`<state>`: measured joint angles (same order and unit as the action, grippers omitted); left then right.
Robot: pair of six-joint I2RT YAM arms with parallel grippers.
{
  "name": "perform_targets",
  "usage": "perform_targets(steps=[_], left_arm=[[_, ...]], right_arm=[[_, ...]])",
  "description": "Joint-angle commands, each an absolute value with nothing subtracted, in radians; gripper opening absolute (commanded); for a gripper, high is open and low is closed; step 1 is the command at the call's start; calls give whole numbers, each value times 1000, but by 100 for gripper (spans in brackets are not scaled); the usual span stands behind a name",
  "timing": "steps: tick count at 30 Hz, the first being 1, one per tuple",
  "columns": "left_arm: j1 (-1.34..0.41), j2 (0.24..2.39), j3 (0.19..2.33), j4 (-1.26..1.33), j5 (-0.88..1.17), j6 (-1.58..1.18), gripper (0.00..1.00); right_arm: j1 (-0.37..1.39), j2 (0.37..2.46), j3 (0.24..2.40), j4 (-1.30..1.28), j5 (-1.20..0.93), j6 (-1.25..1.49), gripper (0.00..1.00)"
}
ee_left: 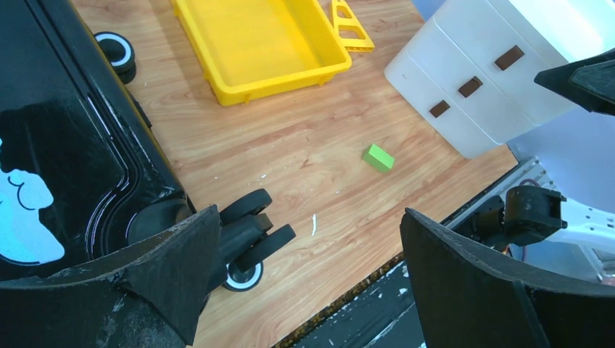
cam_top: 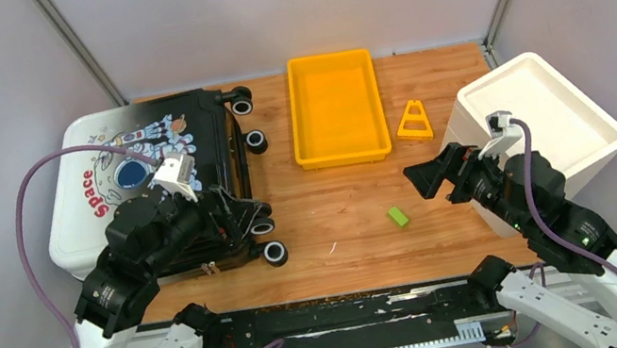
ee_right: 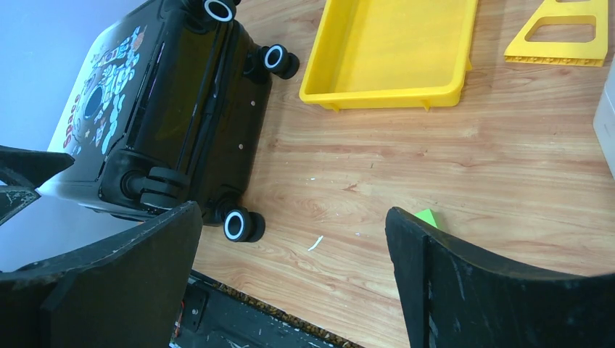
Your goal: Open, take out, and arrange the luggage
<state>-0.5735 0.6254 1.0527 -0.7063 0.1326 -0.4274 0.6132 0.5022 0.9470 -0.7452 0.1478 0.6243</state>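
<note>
The luggage (cam_top: 189, 142) lies flat and closed at the left of the table, astronaut and red "Space" side up, its black wheels pointing right. It also shows in the left wrist view (ee_left: 65, 145) and the right wrist view (ee_right: 181, 94). My left gripper (cam_top: 243, 212) is open and empty, hovering over the luggage's near right corner, beside a wheel (ee_left: 243, 272). My right gripper (cam_top: 425, 177) is open and empty, above the table right of centre, in front of the white drawer cabinet, and faces the luggage.
A yellow tray (cam_top: 345, 157) sits at the back centre with a yellow triangular piece (cam_top: 413, 121) to its right. A white drawer cabinet (cam_top: 552, 112) stands at the right. A small green block (cam_top: 399, 216) lies on the wood between the arms.
</note>
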Motion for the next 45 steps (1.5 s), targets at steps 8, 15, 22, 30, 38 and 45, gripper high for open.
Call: perform_targets(steps=[8,15,22,30,38,45], left_arm=[[-569,640,1108,-751,33,-424,100],[-569,721,1149,-799,-205,-468,100],[-566,866,1296,-991,-434,-617,100],[-384,823,1347,-1239,-560,-852,100],[-234,782,1292,-1365,-457,-1034,100],[-232,719,1288,-1421,-501,-1142,100]], right_arm=[[618,519,955,-722,171,673,100],[619,600,910,-529,-103,541,97],[647,750,847,-141,-365,459,97],[841,1052,876,185,-434,56,96],[913,1316,1009,264,-644,-146,97],[979,1496,1099,234,-633,-296,100]])
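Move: The upper caster at the suitcase's near corner lies about 37 cm to the left of my right hand, 2 cm farther out and 8 cm lower. The lower caster is some 33 cm left, 1 cm ahead and 24 cm down; the green block is about 4 cm ahead on the table. From my left hand, the zipper pulls on the suitcase's near side lie about 12 cm left, 5 cm back and 17 cm below; the upper caster is nearly straight under it, the lid's middle 12 cm ahead and 19 cm left. I sweep my right hand about 29 cm left towards the upper near caster, sinking some 4 cm and turning it well round counter-clockwise until its open fingers face the wheel. Meanwhile my left hand arcs first forward, then left and back over the lid, ending some 16 cm left and 5 cm lower, swinging counter-clockwise and tipping its wide-open fingers down towards the zipper side. ##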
